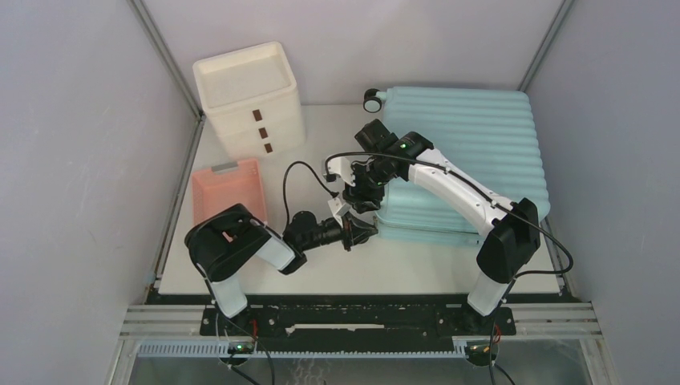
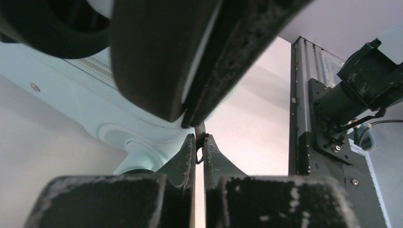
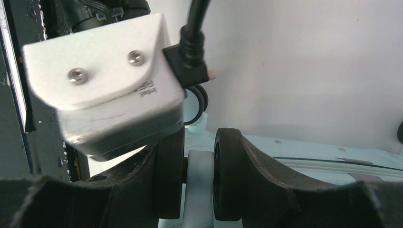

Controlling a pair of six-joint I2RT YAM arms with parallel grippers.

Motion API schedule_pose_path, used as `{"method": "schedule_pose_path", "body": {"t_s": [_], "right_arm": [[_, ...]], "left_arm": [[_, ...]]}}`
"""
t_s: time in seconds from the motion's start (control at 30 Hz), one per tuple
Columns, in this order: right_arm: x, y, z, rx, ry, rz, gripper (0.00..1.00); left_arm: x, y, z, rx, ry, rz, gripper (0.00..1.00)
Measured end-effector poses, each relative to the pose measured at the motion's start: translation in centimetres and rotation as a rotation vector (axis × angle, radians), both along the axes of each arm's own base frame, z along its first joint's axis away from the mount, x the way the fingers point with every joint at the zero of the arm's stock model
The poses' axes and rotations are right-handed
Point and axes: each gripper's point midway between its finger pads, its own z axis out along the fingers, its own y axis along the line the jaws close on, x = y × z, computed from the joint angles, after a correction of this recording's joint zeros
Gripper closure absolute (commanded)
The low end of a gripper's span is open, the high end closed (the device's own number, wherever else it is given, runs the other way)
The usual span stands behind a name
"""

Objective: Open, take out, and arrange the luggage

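The luggage (image 1: 473, 144), a pale blue ribbed suitcase, lies flat and closed at the back right of the table. My left gripper (image 1: 365, 230) sits at its near-left corner. In the left wrist view the left gripper (image 2: 199, 142) is shut on a small metal zipper pull (image 2: 199, 151), just below the suitcase's pale shell (image 2: 71, 99). My right gripper (image 1: 362, 195) hangs right above it at the same corner. In the right wrist view the right gripper (image 3: 199, 180) is clamped on a smooth pale blue bar-like part of the suitcase.
A white three-drawer box (image 1: 248, 96) stands at the back left, and a pink basket (image 1: 228, 192) lies in front of it. A suitcase wheel (image 1: 373, 100) sticks out at the far-left corner. The left wrist camera housing (image 3: 104, 80) crowds the right gripper. Grey walls close in both sides.
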Motion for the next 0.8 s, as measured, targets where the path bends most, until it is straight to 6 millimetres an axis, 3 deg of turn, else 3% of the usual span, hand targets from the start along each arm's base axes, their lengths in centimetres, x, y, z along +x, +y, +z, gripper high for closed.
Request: {"method": "schedule_pose_path", "body": {"t_s": [0.13,0.27,0.33,0.5,0.63,0.8], "right_arm": [[0.0,0.0,0.0,-0.001,0.000,0.000,0.98],[0.0,-0.1,-0.1,-0.002,0.001,-0.001,0.98],[-0.1,-0.1,-0.1,-0.001,0.002,-0.001,0.98],[-0.1,-0.1,-0.1,-0.001,0.004,-0.002,0.98],[-0.1,-0.1,-0.1,0.000,0.007,-0.006,0.98],[-0.1,-0.1,-0.1,0.002,0.012,-0.015,0.98]], "left_arm": [[0.0,0.2,0.1,-0.016,0.043,-0.012,0.91],[0.2,0.4,0.1,-0.022,0.057,-0.005,0.61],[1.2,0.9,0.4,-0.028,0.046,0.039,0.52],[2.3,3.1,0.9,-0.023,-0.005,0.148,0.43],[0.7,4.1,0.7,0.024,-0.096,0.184,0.36],[-1.8,4.0,0.7,0.097,-0.263,0.206,0.36]]}}
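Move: The left fingers are already shut on the suitcase's zipper pull, so it is at their tips. The near corner wheel lies about 3 cm to that hand's left, level with it in reach and some 4 cm lower; the suitcase's middle is roughly 23 cm to its right and 16 cm farther out, at about the same height. From the right hand, gripping the suitcase's handle, the pull is about 6 cm back, 1 cm right and 7 cm below. The left hand holds almost still at first, then opens its fingers wide to let go of the zipper pull, easing about 2 cm forward and leftward off the suitcase corner before it swings back some 4 cm, ending about 4 cm left of its start. On the way it rolls roughly 15 degrees and turns a little counter-clockwise, while the right hand stays put and keeps its grip on the suitcase's handle. ##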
